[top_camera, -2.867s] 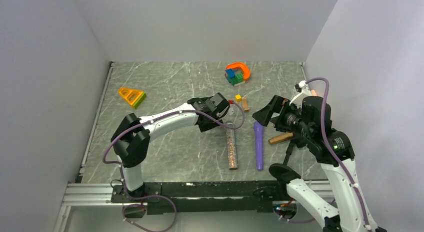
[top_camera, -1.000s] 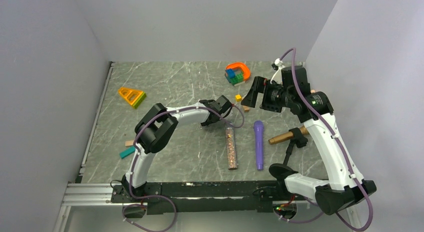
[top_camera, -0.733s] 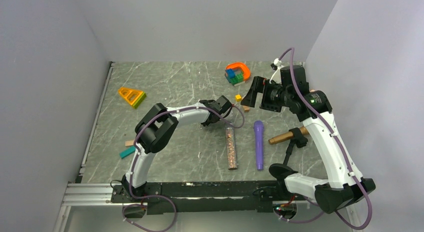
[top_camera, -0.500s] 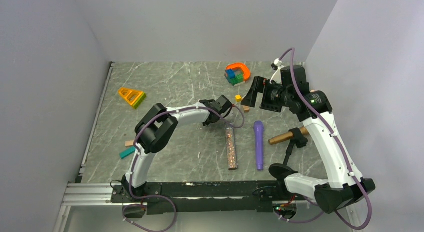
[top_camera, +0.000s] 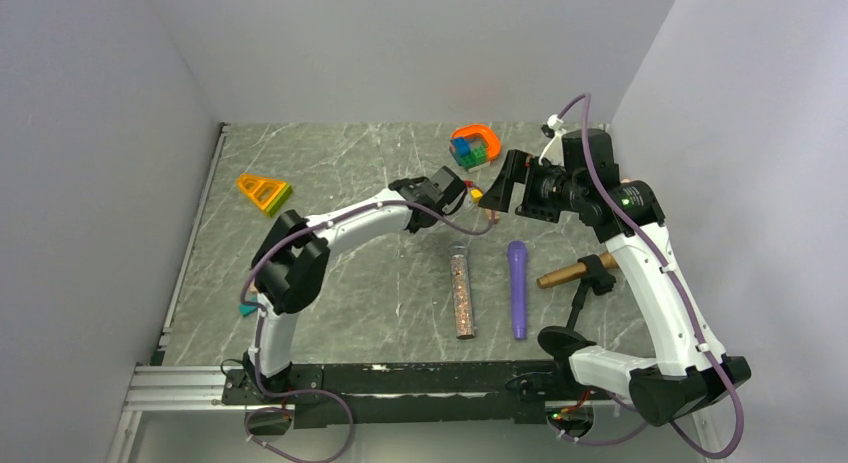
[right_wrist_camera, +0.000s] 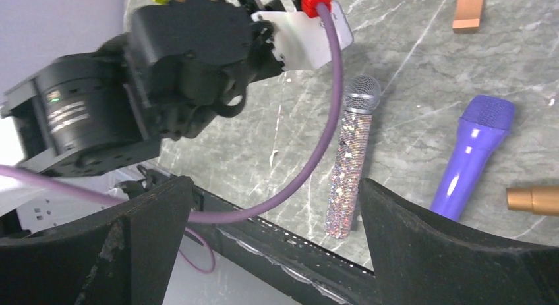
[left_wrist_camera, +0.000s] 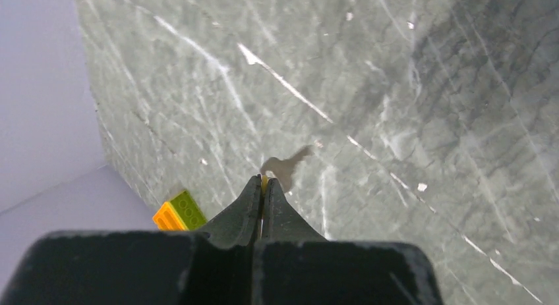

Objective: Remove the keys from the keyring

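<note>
My left gripper is raised over the far middle of the table and shut on a key. In the left wrist view only a thin yellow-gold edge of that key shows between the closed fingertips, and its shadow falls on the marble below. I cannot make out the keyring in any view. My right gripper hangs close to the right of the left one, open wide with nothing between its fingers. Its wrist camera looks down on the left arm's wrist.
A small yellow cube and a copper block lie by the grippers. Nearer are a glitter microphone, a purple microphone and a gold cylinder. An orange horseshoe with blocks sits far back, an orange-yellow triangular frame at left.
The left gripper has shut on the key, and it has shifted slightly back. The right gripper has stayed open and hardly moved.
</note>
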Available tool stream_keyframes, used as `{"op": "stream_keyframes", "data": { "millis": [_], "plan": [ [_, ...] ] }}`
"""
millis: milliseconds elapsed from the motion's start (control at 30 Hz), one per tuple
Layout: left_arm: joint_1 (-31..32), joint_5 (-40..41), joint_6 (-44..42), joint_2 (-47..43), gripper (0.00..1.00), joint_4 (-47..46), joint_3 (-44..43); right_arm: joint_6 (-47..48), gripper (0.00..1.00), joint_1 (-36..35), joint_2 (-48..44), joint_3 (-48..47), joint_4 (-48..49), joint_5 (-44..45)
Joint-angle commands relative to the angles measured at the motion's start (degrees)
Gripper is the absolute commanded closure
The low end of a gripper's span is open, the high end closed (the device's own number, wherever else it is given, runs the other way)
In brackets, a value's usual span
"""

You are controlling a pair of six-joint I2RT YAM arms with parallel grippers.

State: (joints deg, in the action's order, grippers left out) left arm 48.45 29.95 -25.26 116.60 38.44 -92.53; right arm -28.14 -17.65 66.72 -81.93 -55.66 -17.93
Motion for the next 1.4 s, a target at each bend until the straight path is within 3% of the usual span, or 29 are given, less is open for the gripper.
{"op": "stream_keyframes", "data": {
  "millis": [0, 267, 733, 933, 1100, 1367],
  "plan": [
    [0.05, 1.23, 3.28, -7.22, 1.00, 4.83, -4.32, -1.68, 0.00, 0.24, -1.21, -0.89, 4.44, -3.14],
    [0.00, -1.22, 8.77, -14.11, 1.00, 11.22, -8.20, -3.42, 0.00, 0.32, -2.62, -1.64, 7.68, -6.83],
    [0.07, -10.29, 21.54, -27.59, 1.00, 19.65, -16.49, -16.78, 0.00, 0.27, -6.03, 1.75, 24.53, -20.87],
    [0.06, -18.15, 24.85, -35.37, 1.00, 18.87, -14.92, -24.85, 0.00, 0.25, -7.88, 4.10, 40.97, -30.91],
    [0.05, -25.09, 27.60, -41.30, 1.00, 16.22, -13.78, -35.50, 0.00, 0.25, -8.23, 7.71, 60.82, -39.21],
    [0.01, -38.15, 27.05, -42.82, 1.00, 15.98, -19.36, -40.33, 0.00, 0.29, -7.81, 11.36, 71.44, -39.64]
  ]
}}
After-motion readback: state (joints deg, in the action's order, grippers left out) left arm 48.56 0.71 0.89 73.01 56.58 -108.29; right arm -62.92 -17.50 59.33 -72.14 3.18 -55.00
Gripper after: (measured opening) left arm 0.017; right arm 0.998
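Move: The keyring with its keys is already pinched in the shut left fingers, roughly 7 cm above the table. The open right gripper they are taken to is some 19 cm right of the left hand, 12 cm back and 20 cm higher. From the left hand, the glitter microphone lies about 14 cm right and 14 back, the yellow cube 18 right and 10 ahead. From the right hand, the keys are about 12 cm ahead, 19 left and 20 below. Lift the left gripper high off the table, some 33 cm up and half as far back, keeping the keys pinched and rolling about 60 degrees so the fingers swing from down to rightward, at the right gripper. Meanwhile raise the right gripper about 18 cm, drifting left and a little back, its fingers wide open and swinging leftward to face the keys. ##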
